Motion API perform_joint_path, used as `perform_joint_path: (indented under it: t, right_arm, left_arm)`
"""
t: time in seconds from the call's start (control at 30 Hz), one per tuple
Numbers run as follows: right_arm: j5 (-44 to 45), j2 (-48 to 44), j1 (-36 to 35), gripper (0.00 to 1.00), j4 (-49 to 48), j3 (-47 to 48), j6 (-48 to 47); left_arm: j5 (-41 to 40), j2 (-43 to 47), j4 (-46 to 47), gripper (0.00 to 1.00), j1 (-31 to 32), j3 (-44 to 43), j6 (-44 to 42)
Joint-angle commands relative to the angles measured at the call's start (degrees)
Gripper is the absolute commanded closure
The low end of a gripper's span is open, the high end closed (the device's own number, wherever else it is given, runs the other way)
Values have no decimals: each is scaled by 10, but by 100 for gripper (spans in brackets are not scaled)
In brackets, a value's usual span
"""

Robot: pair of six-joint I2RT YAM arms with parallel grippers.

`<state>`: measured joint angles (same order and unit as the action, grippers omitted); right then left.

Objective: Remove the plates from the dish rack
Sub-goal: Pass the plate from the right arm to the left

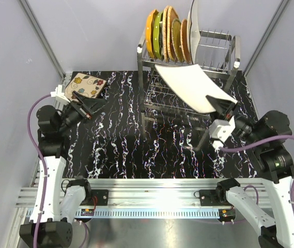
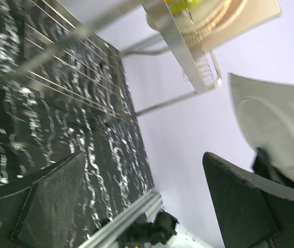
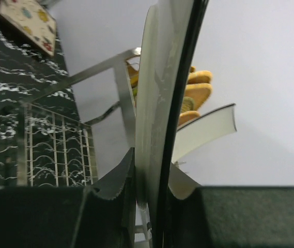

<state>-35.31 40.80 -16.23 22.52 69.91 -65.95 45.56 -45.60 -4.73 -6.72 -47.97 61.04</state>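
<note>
The steel wire dish rack (image 1: pixel 223 56) stands at the back middle of the table. Its upper tier holds several upright plates (image 1: pixel 165 33): orange, green and wicker, with one white plate (image 1: pixel 192 28) beside them. My right gripper (image 1: pixel 220 107) is shut on the near corner of a square white plate (image 1: pixel 190 85), held tilted in the air over the rack's lower tier. The right wrist view shows this plate (image 3: pixel 162 93) edge-on between the fingers. A square beige floral plate (image 1: pixel 85 86) lies flat at the back left. Just in front of it my left gripper (image 1: pixel 87 106) is open and holds nothing.
The black marbled table (image 1: pixel 121 150) spreads in front of the rack. Grey walls close the back and both sides. A metal rail (image 1: pixel 147 188) with the arm bases runs along the near edge. In the left wrist view the rack (image 2: pixel 84 67) lies ahead, with the held white plate (image 2: pixel 276 129) at the right.
</note>
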Motion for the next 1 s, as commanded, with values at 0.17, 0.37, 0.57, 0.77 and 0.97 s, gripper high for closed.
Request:
perform_joint_path:
  t: [0.17, 0.37, 0.57, 0.77, 0.97]
  right_arm:
    - [-131, -46, 1, 100, -13, -22, -95]
    - [-158, -57, 1, 100, 18, -72, -132]
    - [-172, -62, 0, 100, 43, -108, -168]
    - [-179, -58, -1, 100, 58, -143, -206]
    - [-181, -52, -7, 100, 59, -173, -240]
  left_arm:
    - [-84, 12, 117, 1, 135, 37, 117]
    - [-171, 18, 149, 1, 222, 72, 184]
    - [-230, 4, 99, 1, 277, 68, 223]
    - [-273, -34, -38, 1, 342, 15, 221]
    - [-303, -70, -44, 1, 403, -9, 232]
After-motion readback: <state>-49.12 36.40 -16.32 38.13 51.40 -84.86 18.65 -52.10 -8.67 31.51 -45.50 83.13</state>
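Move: My left hand is empty; the plate it goes for lies about 31 cm to its right, barely 1 cm ahead and some 13 cm above. The rack's near left post stands about 6 cm ahead and 15 cm to the right, the flowered plates on the table some 20 cm ahead and 11 cm left. From my right hand, which holds the plate, its middle is about 5 cm ahead and 7 cm left; the standing plates are roughly 23 cm ahead and 9 cm left. I keep my pinch on the plate's edge and lower it in front of the rack by about 17 cm, drifting a little left and turning it slightly counter-clockwise as its left side dips. Meanwhile my left hand, wide open, sweeps about 13 cm right towards the plate's left corner, drawing slightly back and then sinking some 5 cm as its fingers tip down. ##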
